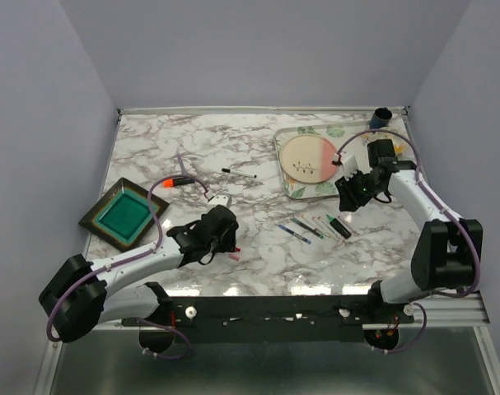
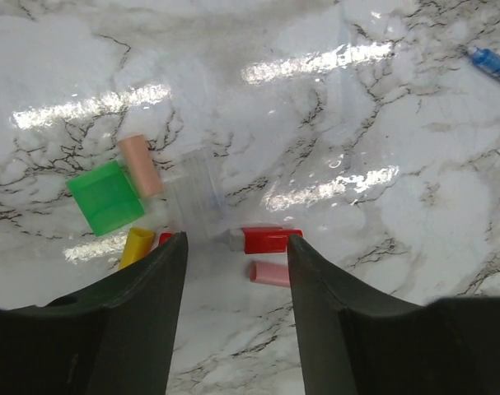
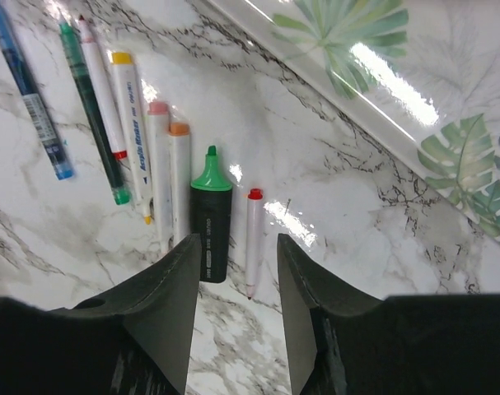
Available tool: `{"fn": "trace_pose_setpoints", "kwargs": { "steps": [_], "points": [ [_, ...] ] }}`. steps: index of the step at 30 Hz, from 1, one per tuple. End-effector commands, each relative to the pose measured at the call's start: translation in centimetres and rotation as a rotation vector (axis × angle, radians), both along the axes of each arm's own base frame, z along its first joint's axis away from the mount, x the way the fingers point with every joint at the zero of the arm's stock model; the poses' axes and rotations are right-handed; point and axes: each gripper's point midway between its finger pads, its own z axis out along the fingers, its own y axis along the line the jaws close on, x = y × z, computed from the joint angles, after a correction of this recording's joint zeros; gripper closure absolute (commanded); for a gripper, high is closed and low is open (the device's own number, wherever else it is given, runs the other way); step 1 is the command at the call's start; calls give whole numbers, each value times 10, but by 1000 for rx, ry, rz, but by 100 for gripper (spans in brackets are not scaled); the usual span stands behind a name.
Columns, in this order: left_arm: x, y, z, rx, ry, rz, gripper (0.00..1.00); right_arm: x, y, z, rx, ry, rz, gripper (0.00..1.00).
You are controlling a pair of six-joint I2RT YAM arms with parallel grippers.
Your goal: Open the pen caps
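Note:
Several loose pen caps lie on the marble just ahead of my left gripper (image 2: 235, 240): a green one (image 2: 105, 197), a peach one (image 2: 140, 164), a clear one (image 2: 193, 193), a yellow one (image 2: 137, 245), a red one (image 2: 270, 240) and a pink one (image 2: 270, 273). The left gripper stands open above them with nothing between its fingers. My right gripper (image 3: 239, 243) is open and empty too. It hovers over a row of uncapped pens, with a green-tipped black highlighter (image 3: 211, 222) and a slim white pen with a red end (image 3: 254, 243) nearest.
A leaf-patterned tray (image 1: 303, 194) carrying a round plate (image 1: 309, 156) sits at the back right, with a dark cup (image 1: 381, 118) behind it. A green square dish (image 1: 124, 216) lies at the left. An orange-capped marker (image 1: 177, 180) and a thin black pen (image 1: 239, 173) lie mid-table.

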Motion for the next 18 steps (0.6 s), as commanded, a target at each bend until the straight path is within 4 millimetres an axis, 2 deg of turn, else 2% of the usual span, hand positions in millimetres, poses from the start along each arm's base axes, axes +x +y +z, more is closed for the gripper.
{"fn": "trace_pose_setpoints", "kwargs": {
  "steps": [1, 6, 7, 9, 11, 13, 14, 16, 17, 18],
  "points": [
    [22, -4, 38, -41, -112, 16, 36, -2, 24, 37, 139, -106, 69, 50],
    [62, 4, 65, -124, -180, 119, 19, -15, 56, 102, 333, -237, 149, 50],
    [76, 13, 73, -149, -204, 173, 16, -18, 60, 111, 361, -250, 158, 50],
    [91, 17, 83, -191, -219, 227, 8, -26, 71, 134, 438, -274, 174, 50],
    [110, 32, 92, -226, -241, 314, 1, -31, 81, 153, 511, -290, 198, 50],
    [123, 36, 97, -273, -232, 373, 1, -33, 87, 165, 559, -275, 181, 50],
    [132, 48, 98, -286, -232, 425, 1, -35, 91, 168, 585, -263, 194, 50],
    [144, 52, 98, -333, -188, 475, 1, -34, 89, 161, 573, -258, 189, 50],
    [149, 57, 97, -344, -169, 503, 1, -31, 87, 149, 557, -254, 176, 50],
    [161, 69, 95, -344, -152, 556, 1, -31, 86, 145, 548, -258, 171, 50]
  ]
}}
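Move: The orange highlighter lies about 22 cm ahead of the left hand, 16 cm to its left and 3 cm below. The black-capped white pen is some 25 cm straight ahead at the same depth; the loose green cap is 3 cm ahead and 7 cm left, and the red cap just 1 cm ahead, 1 cm right and 4 cm below. From the right hand the highlighter is about 12 cm ahead, 46 cm left, 7 cm below. The loose red cap is left behind on the table as the left hand lifts off and sweeps about 13 cm forward, 9 cm up and 5 cm left towards the orange highlighter, swinging counter-clockwise and spreading its half-open fingers fully. The right hand, still half open and empty, climbs about 15 cm away from the laid-out pens and drifts 8 cm left, tilting some 30 degrees. ##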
